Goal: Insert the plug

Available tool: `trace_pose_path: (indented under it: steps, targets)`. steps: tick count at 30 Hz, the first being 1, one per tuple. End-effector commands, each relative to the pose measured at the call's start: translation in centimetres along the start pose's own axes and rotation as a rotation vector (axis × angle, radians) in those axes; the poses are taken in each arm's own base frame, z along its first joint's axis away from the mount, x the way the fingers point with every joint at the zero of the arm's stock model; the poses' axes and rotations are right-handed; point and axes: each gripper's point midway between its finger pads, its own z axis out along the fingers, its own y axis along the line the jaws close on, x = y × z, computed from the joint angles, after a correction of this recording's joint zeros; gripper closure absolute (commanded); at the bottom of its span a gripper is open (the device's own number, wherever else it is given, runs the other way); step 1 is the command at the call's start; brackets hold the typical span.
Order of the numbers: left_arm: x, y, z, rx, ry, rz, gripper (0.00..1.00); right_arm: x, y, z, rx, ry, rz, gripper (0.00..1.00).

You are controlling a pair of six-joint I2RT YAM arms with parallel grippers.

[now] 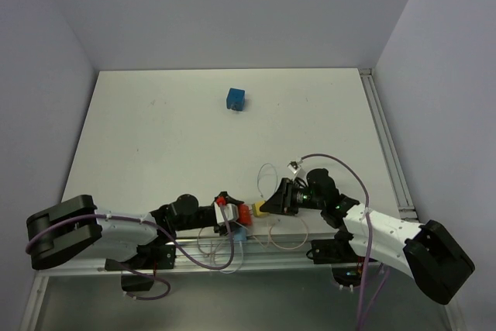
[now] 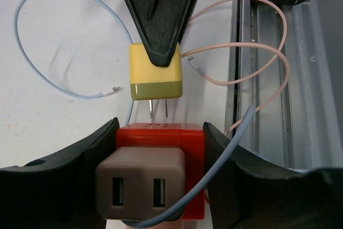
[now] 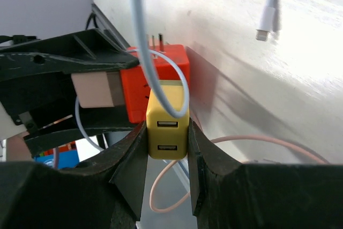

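My right gripper [image 3: 167, 132] is shut on the yellow plug [image 3: 167, 135], a small charger block with two USB ports facing the camera. In the left wrist view the plug [image 2: 155, 73] hangs just above the red socket block [image 2: 161, 138], its two metal prongs almost touching the block's top face. My left gripper [image 2: 161, 148] is shut on that red block, which carries a beige two-slot adapter [image 2: 140, 181]. From above, the plug [image 1: 260, 208] and red block [image 1: 242, 212] meet near the table's front edge, between the two grippers.
A light-blue cable [image 2: 48, 36] and a pink cable [image 2: 257, 52] loop over the table around the plug. A metal rail [image 2: 268, 100] runs along the front edge. A blue cube [image 1: 235, 98] sits far back. A white cable end [image 3: 263, 30] lies beyond.
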Motion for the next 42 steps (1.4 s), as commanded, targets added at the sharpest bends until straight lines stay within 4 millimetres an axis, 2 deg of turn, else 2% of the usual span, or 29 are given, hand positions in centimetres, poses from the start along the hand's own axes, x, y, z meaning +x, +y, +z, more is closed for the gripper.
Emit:
trace_pose_path:
  steps: [1, 11, 16, 19, 20, 21, 22, 24, 25, 27, 28, 29, 30, 31, 32, 37, 42]
  targets:
    - [-4.2, 0.5, 0.4, -0.015, -0.163, 0.042, 1.0, -1.2, 2.3, 0.0, -0.102, -0.05, -0.062, 1.0]
    - [-6.7, 0.7, 0.1, -0.031, -0.245, 0.05, 1.0, -1.3, 3.3, -0.7, -0.142, -0.069, -0.09, 1.0]
    - [-9.1, 0.8, -0.6, -0.053, -0.324, 0.06, 1.0, -1.1, 3.7, -1.0, -0.121, -0.056, -0.104, 1.0]
    - [-10.2, 1.2, -0.9, -0.075, -0.36, 0.071, 1.0, -1.3, 4.5, -1.6, -0.1, -0.056, -0.13, 1.0]
    - [-10.4, 1.4, -1.0, -0.082, -0.365, 0.074, 1.0, -1.7, 5.4, -1.9, -0.106, -0.065, -0.158, 1.0]
    - [-10.7, 1.5, -1.1, -0.087, -0.372, 0.075, 1.0, -1.5, 5.1, -2.1, -0.08, -0.056, -0.15, 1.0]
    - [-11.2, 1.5, -1.2, -0.092, -0.391, 0.078, 1.0, -2.0, 6.4, -2.7, -0.1, -0.079, -0.172, 1.0]
    - [-11.7, 1.6, -1.7, -0.098, -0.421, 0.079, 1.0, -2.0, 6.4, -3.2, -0.07, -0.079, -0.18, 1.0]
    - [-12.0, 1.7, -1.9, -0.107, -0.432, 0.077, 1.0, -2.5, 7.6, -3.8, -0.085, -0.1, -0.205, 1.0]
    - [-12.7, 2.1, -2.5, -0.132, -0.464, 0.08, 1.0, -2.6, 7.8, -4.3, -0.058, -0.101, -0.217, 1.0]
    - [-12.8, 2.2, -2.7, -0.14, -0.474, 0.081, 1.0, -3.2, 9.0, -4.8, -0.068, -0.12, -0.237, 1.0]
    - [-13.8, 2.4, -3.1, -0.157, -0.519, 0.085, 1.0, -3.3, 9.3, -5.0, -0.064, -0.121, -0.257, 1.0]
    - [-13.5, 2.8, -3.4, -0.183, -0.523, 0.075, 1.0, -3.2, 9.2, -5.1, -0.042, -0.107, -0.251, 1.0]
    - [-13.7, 2.9, -3.5, -0.19, -0.534, 0.073, 1.0, -3.8, 10.1, -5.5, -0.044, -0.119, -0.276, 1.0]
    - [-14.5, 3.2, -3.9, -0.208, -0.575, 0.075, 1.0, -3.9, 10.4, -5.7, -0.04, -0.119, -0.28, 1.0]
    - [-14.6, 3.5, -3.6, -0.227, -0.612, 0.058, 1.0, -4.6, 11.8, -6.4, -0.017, -0.122, -0.301, 1.0]
    - [-14.4, 3.0, -3.1, -0.195, -0.618, 0.05, 1.0, -4.2, 11.4, -6.4, 0.001, -0.102, -0.28, 1.0]
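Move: The red adapter, held in the left hand, sits about 7 cm left of the right hand, 2 cm back and roughly level. Gripped with it, the brown plug is some 10 cm left of the right hand and 1 cm back; the light-blue plug lies 8 cm left, 8 cm back and 5 cm below. The right hand's yellow plug is about 6 cm right of the left hand, 1 cm ahead, roughly level. Right lifts the held yellow plug about 13 cm; left raises the red adapter nearly 10, then sinks halfway. ##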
